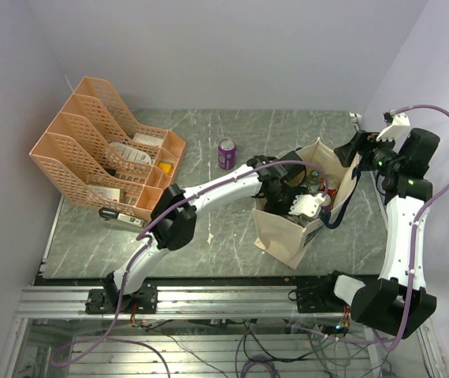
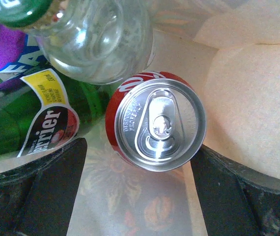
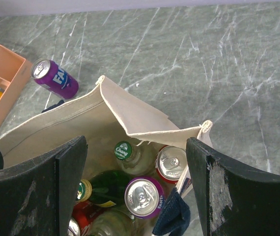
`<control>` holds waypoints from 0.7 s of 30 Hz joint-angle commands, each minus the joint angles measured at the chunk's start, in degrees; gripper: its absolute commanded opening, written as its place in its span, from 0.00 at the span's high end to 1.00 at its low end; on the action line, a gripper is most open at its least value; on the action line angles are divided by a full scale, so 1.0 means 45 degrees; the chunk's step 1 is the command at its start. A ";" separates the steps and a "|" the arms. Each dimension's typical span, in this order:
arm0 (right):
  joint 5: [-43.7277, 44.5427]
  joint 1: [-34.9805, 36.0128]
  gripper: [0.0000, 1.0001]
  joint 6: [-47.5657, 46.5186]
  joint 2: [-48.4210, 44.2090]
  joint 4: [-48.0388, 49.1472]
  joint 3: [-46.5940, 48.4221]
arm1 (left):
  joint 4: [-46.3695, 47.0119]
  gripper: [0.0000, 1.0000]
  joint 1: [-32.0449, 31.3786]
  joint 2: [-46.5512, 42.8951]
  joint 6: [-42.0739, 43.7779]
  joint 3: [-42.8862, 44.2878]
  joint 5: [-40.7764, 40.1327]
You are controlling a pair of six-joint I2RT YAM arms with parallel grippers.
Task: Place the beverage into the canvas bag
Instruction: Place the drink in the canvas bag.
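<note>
The cream canvas bag stands open on the table right of centre. My left gripper reaches down inside it. In the left wrist view a red can stands upright on the bag's floor between the spread jaws of the left gripper, which is open, with gaps on both sides. A green Perrier bottle, a clear bottle and a purple can crowd beside it. My right gripper hovers open above the bag's far rim, holding nothing. A purple can stands on the table left of the bag.
Orange file trays sit at the back left with small boxes in them. The bag's navy handle droops over its right side. Inside the bag show a Chang bottle, a purple Fanta can and a red can.
</note>
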 commanded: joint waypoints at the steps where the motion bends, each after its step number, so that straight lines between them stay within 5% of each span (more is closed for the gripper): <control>1: -0.0088 -0.0114 0.18 0.0125 -0.0125 0.0318 0.0082 | 0.0052 0.05 0.0059 -0.1031 -0.0565 0.0347 -0.0314; 21: -0.0300 -0.0105 0.19 0.0418 0.0028 0.0522 0.0250 | 0.0191 0.02 0.0595 -0.2387 -0.1832 0.2246 -0.0076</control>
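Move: The left hand is empty and wide open inside the canvas bag. The last purple can, still out on the table, lies about 22 cm ahead of it and 20 cm to its left, some 4 cm lower. The red can just released is right at the fingertips, 3 cm to the right, 1 cm back and 4 cm below; the green bottle lies some 7 cm ahead and 2 cm right. From the right hand, the purple can is about 11 cm ahead, 32 cm left and 23 cm below. Almost straight up, slowly at first and then faster, the left hand withdraws about 10 cm from the red can towards the bag's open top, adding a couple of centimetres forward near the end. The fingers stay wide open, and the wrist tilts some 10 degrees so that the fingertips swing towards the right. ##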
